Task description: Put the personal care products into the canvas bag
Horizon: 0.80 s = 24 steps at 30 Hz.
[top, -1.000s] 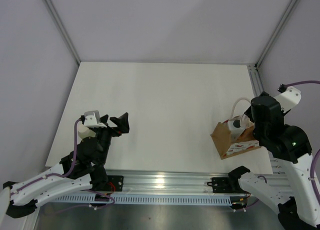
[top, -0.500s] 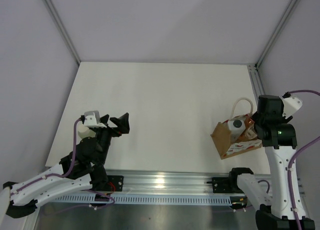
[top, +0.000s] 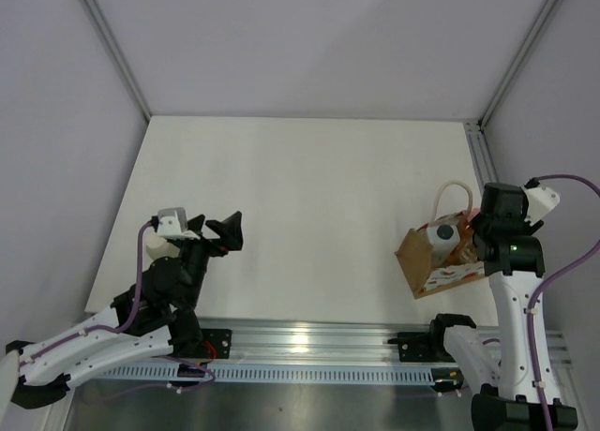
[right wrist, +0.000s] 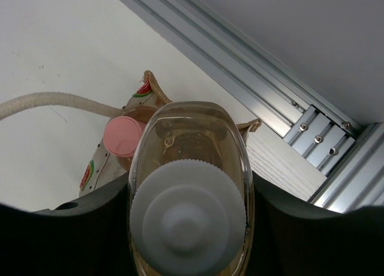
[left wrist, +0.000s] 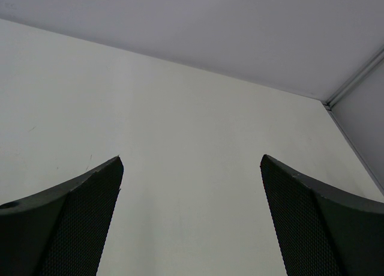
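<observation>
The canvas bag (top: pixel 433 267) lies at the table's right edge, its cream handle (top: pixel 452 195) looping away from it. A squat pale cylinder (top: pixel 441 234) sits in its mouth. My right gripper (top: pixel 487 236) hangs over the bag and is shut on the slim amber bottle (right wrist: pixel 191 141). In the right wrist view its white cap (right wrist: pixel 187 227) sits between the fingers (right wrist: pixel 84 234), directly above the bag's rim (right wrist: pixel 153 87). The orange bottle's pink cap (right wrist: pixel 123 137) shows inside the bag. The clear black-capped bottle is the pale cylinder in the bag's mouth. My left gripper (top: pixel 230 230) is open and empty at the near left, with only bare table between its fingers (left wrist: pixel 72 216).
The aluminium frame rail (right wrist: pixel 252 66) runs close past the bag on the right. The table's right edge (top: pixel 480 159) is just beyond the bag. The rail with the arm bases (top: pixel 309 342) runs along the near edge.
My right arm has drawn its bulky upper links back off the bag. Its wrist has shifted slightly right and still holds the amber bottle. The left arm and the bag have not moved.
</observation>
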### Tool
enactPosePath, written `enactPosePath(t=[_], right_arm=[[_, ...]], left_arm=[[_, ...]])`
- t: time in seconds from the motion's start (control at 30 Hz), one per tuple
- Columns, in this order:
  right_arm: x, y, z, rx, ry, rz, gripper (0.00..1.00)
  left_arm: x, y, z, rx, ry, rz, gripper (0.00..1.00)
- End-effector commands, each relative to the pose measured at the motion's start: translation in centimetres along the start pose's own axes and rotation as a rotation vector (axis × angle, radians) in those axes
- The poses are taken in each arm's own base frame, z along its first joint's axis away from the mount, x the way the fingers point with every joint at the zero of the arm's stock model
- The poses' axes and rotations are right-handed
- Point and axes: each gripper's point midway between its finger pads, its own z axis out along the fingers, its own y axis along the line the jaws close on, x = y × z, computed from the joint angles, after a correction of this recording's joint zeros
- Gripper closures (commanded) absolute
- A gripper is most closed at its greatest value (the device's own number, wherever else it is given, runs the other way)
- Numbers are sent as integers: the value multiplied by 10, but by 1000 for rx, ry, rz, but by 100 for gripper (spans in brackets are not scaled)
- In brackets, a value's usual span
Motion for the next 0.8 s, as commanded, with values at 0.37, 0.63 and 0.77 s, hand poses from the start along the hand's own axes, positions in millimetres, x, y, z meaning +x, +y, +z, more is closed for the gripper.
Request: enactPosePath(t=[0.37,0.63,0.77], right_arm=[[-24,-3,23,68,-208,162,100],[-11,-10,41,125,-224,196,87],[-2,-9,48,125,-220,228,65]], left_arm=[[-2,-5,0,17,-8,-23,1],[-1,-6,1,20,-4,-19,1],[-1,-7,0,23,-4,-23,0]])
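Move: The right hand still grips the clear white-capped bottle over the canvas bag, whose middle is about 16 cm below, 3 cm left and roughly level fore-and-aft. In the bag, the pink-capped bottle sits some 5 cm ahead, 1 cm left and 13 cm below; the black-capped white bottle about 3 cm ahead, 5 cm left and 14 cm below. From the idle left hand the bag is some 45 cm right, about level forward and 20 cm below. The right hand lowers the gripped bottle about 5.5 cm towards the canvas bag, drifting 2 cm right. ##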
